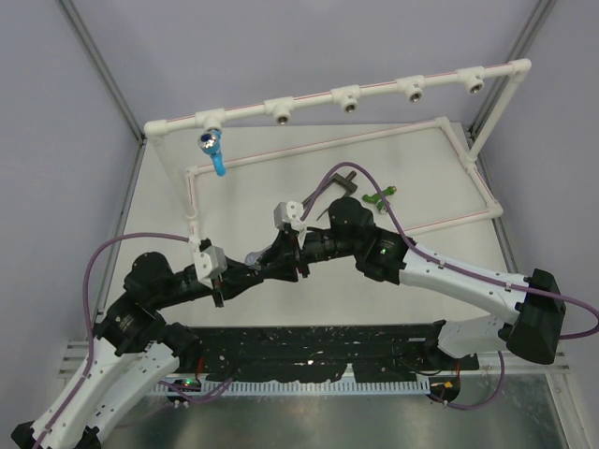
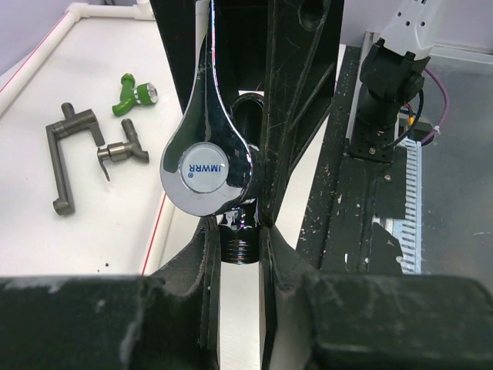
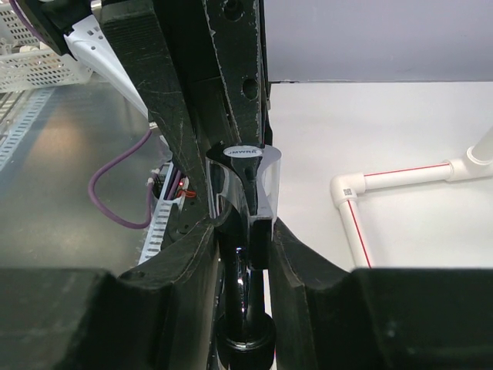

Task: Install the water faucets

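Observation:
Only my left gripper holds the chrome water faucet (image 2: 206, 168) above the middle of the table. My left gripper (image 2: 235, 235) is shut on its threaded end, with the round-capped handle just beyond the fingertips. From the other side, my right gripper (image 3: 258, 231) is part open around the faucet's chrome body (image 3: 256, 181). In the top view the left gripper (image 1: 265, 267) and right gripper (image 1: 298, 251) meet tip to tip. A blue faucet (image 1: 213, 147) hangs from the white pipe frame (image 1: 374, 89). A green faucet (image 2: 132, 94) and two dark brown-grey faucets (image 2: 69, 150) (image 2: 123, 152) lie loose on the table.
The frame's top bar carries several round sockets (image 1: 349, 101) to the right of the blue faucet. A lower white pipe loop (image 1: 477, 182) borders the table. A black mat (image 1: 318, 351) and a white perforated strip (image 1: 309, 383) lie by the arm bases.

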You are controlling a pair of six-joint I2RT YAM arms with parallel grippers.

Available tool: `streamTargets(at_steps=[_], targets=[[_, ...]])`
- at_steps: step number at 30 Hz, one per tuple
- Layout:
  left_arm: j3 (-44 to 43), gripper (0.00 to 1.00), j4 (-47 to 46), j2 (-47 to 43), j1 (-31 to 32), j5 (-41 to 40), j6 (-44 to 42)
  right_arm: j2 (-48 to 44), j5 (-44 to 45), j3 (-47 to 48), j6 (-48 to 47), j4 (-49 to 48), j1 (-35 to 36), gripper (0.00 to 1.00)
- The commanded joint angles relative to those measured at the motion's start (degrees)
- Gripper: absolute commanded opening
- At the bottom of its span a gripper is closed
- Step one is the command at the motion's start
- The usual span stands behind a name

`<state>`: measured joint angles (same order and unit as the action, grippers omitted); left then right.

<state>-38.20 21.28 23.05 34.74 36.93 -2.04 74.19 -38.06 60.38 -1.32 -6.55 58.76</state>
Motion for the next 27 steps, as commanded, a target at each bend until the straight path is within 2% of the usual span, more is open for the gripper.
streamTargets(at_steps=[1, 9, 13, 15, 18, 19, 22, 24, 25, 27], targets=[[-0.48, 0.0, -7.3, -0.9, -0.02, 0.52, 0.9, -0.98, 2.12, -0.52, 1.23, -2.51, 0.21, 0.35], [0.31, 0.0, -8.88, -1.87, -0.11, -1.33, 1.6, -1.25, 2.12, -1.49, 3.25, -3.47, 0.12, 0.37], [0.84, 0.0, -10.03, -2.57, -0.29, -1.68, 1.69, -0.63, 1.59, -1.49, 3.78, -3.21, 0.21, 0.33], [1.02, 0.0, -10.12, -2.74, -0.29, -1.86, 1.69, -0.37, 1.15, -1.41, 3.87, -3.03, 0.21, 0.26], [0.93, 0.0, -9.85, -2.83, -0.38, -3.52, 1.69, -0.72, 1.94, -1.49, 3.78, -2.77, 0.13, 0.05], [0.76, 0.01, -9.59, -2.92, -0.46, -4.4, 1.69, -1.06, 2.55, -1.75, 3.44, -2.68, -0.14, 0.05], [0.84, 0.15, -9.24, -3.27, -0.46, -6.42, 1.69, -2.21, 3.26, -2.81, 3.52, -3.03, -1.89, 0.05], [1.02, 0.48, -9.15, -3.71, -0.55, -8.62, 1.69, -3.96, 4.4, -4.12, 3.69, -4.61, -3.29, 0.05], [1.02, 0.56, -9.06, -3.8, -0.64, -10.02, 1.69, -4.49, 4.75, -4.56, 3.96, -4.96, -3.83, 0.05], [1.11, 0.66, -9.06, -4.15, -0.64, -13.53, 1.69, -5.98, 5.8, -5.8, 4.4, -6.19, -5.85, 0.05]])
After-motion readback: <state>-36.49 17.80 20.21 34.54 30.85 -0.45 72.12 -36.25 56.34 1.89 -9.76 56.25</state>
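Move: The silver faucet sits between the hands, already gripped by both; its middle is about 3 cm to the left hand's right and 1 cm ahead. The grey faucet lies some 26 cm ahead of the left hand, 19 cm right and 24 cm below. From the right hand, the rack's second outlet is roughly 30 cm ahead, 2 cm left and 12 cm higher. Left fingers open and let go of the silver faucet; the right, still gripping, shifts about 2 cm forward-right. ##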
